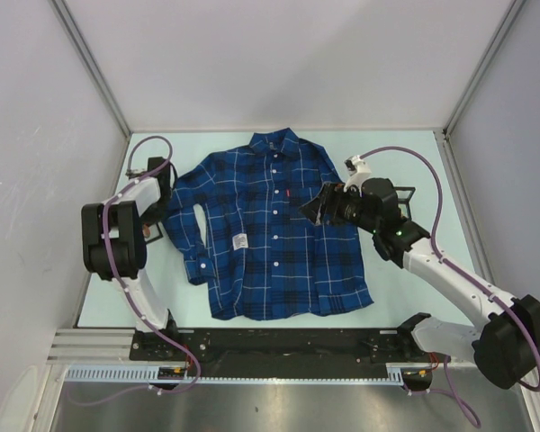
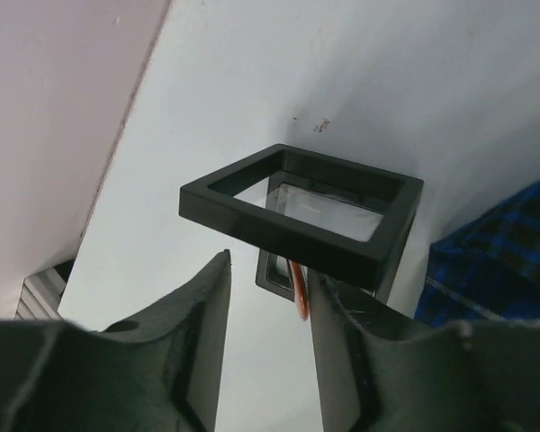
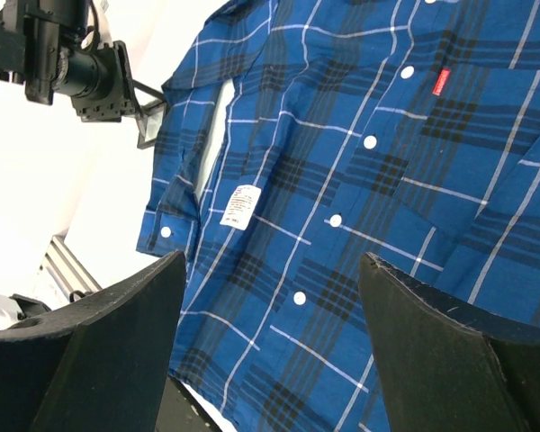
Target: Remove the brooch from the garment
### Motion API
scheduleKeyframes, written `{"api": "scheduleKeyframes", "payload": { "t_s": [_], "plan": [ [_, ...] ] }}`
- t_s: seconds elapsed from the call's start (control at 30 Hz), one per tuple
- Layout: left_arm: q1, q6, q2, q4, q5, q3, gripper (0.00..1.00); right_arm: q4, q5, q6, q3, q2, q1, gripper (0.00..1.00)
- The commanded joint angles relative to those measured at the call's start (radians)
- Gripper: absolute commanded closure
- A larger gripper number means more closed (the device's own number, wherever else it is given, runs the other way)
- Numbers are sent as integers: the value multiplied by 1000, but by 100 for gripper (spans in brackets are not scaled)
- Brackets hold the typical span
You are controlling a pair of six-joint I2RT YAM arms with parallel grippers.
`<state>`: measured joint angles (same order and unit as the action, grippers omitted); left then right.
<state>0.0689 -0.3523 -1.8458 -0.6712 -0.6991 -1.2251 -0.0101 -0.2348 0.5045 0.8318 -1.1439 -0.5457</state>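
The garment (image 1: 261, 243), a dark blue plaid shirt, lies flat and face up in the middle of the table, its white tag (image 3: 238, 206) on the left front about mid-body. My left gripper (image 2: 270, 270) is off the shirt's left sleeve, low over the table, its jaws apart. A thin orange piece, seemingly the brooch (image 2: 300, 290), rests against the inner face of the right finger, and the left finger stands clear of it. My right gripper (image 3: 272, 261) hovers wide open over the shirt's right front (image 3: 342, 180) with nothing between its fingers.
A black square frame (image 2: 225, 202) with a clear pane stands tilted just beyond the left fingers. Another black frame (image 1: 405, 192) sits behind the right arm. Grey walls close in the table on three sides, and the left wall (image 2: 54, 135) runs close by the left gripper.
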Motion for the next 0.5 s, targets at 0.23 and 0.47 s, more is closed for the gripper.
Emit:
{"api": "scheduleKeyframes", "payload": {
  "t_s": [0.23,0.47],
  "plan": [
    [-18,-2,299,-25,226,7,28,-144,104,-32,24,113,32,19],
    [-50,-31,629,8,696,58,10,-364,233,-145,50,220,67,17]
  ]
}}
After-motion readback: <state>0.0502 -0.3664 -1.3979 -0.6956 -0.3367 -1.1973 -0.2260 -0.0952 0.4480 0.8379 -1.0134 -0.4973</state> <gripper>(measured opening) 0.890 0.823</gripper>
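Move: The brooch stands edge-on at the left fingertips, about 1 cm below the hand point. The black box it goes into is right below, about 2 cm down, and its raised lid is some 3 cm ahead. The garment's left cuff lies roughly 14 cm to the right of the left hand and 11 cm back, a couple of centimetres lower. From the right hand the brooch is about 45 cm to the left, 4 cm ahead and 18 cm lower. Open the left gripper from about half to nearly full, leave the brooch in the black box and lift out past the raised lid, rising about 11 cm and bearing some 6 cm right towards the garment while the left-pointing fingers swing towards forward. Meanwhile carry the empty, open right gripper about 5 cm right over the garment, in a low arch. ##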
